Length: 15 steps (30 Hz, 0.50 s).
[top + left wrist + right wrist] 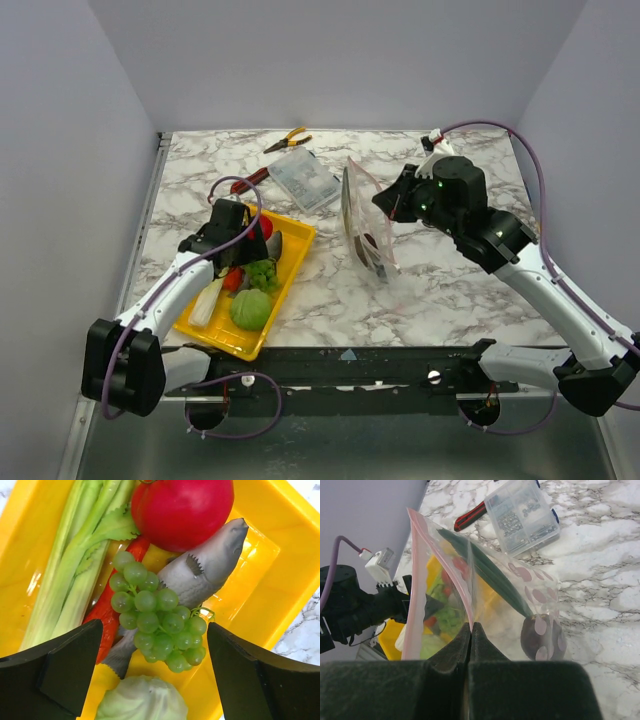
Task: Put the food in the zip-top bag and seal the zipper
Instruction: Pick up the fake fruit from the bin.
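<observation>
The food lies in a yellow tray [265,580]: a red tomato [182,510], a grey fish [205,570], green grapes [160,617], pale leafy stalks [75,555] and a green cabbage [142,700]. My left gripper [155,667] hangs open low over the tray, its fingers on either side of the grapes without touching them. The zip-top bag [362,225] stands at mid-table with its mouth open toward the tray. My right gripper [471,626] is shut on the bag's edge at the pink zipper [412,580]. Inside the bag are a dark brown ball [542,637] and a long dark green piece [490,570].
A rigid clear box [305,178] of small parts sits behind the tray and the bag. Red-handled pliers [250,180] lie beside it, and yellow-handled pliers [285,140] lie near the back wall. Walls close in the table on the left, right and back.
</observation>
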Motion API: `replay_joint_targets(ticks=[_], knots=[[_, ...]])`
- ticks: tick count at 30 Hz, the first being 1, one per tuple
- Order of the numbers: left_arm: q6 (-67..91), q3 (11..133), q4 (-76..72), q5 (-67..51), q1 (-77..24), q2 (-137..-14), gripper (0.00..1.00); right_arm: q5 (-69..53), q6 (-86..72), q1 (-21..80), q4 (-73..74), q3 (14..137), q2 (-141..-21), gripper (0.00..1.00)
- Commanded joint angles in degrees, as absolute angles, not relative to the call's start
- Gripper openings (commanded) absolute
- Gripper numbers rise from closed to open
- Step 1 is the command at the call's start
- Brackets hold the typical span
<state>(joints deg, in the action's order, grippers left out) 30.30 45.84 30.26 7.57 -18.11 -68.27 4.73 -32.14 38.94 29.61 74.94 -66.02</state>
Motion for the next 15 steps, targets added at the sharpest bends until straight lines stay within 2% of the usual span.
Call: replay_joint_targets(ticks=[1,4,11,12,15], knots=[[34.74,43.64,25.29,-0.85,-14.49,-71.34,0.84,4.91,-32.41,39.19,28.84,74.11,-65.73,0.01],[35.51,44.05,23.95,-5.7,-12.78,-74.9,0.76,3.67,-32.61,39.18,28.21,73.78,-65.74,0.01],[35.18,44.21,24.07,-5.62,-12.57,-77.76,0.66,3.32,-33.14,39.12,26.92,72.07,-64.3,0.01],[35.07,43.97,24.01,-5.78,-12.59,-77.57,0.63,3.29,-33.12,39.15,26.89,72.05,-64.26,0.01],[34.49,43.45,23.86,-6.44,-12.57,-76.3,0.43,3.28,-33.03,39.11,26.8,72.37,-64.37,0.01]])
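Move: The green grapes lie almost straight under the left hand, some 6 cm below its open fingers and about 2 cm to the right. The fish runs under them, its middle about 3 cm ahead and 3 cm right; the tomato is roughly 9 cm ahead and 1 cm right, the cabbage 8 cm back and 1 cm left, the red pepper 4 cm left and 1 cm back. From the right hand the grapes are about 24 cm left, level, and 29 cm down. The left hand sinks about 4 cm onto the grapes in the bin, easing a centimetre or so to the right, while the wrist tips the fingers some 10 degrees more steeply down and drops the hand's left side by about as much. Its wide-open fingers draw in to a little over half open on both sides of the bunch, slowly on the way down and fastest once the descent has stopped, coming up against the outer grapes. ##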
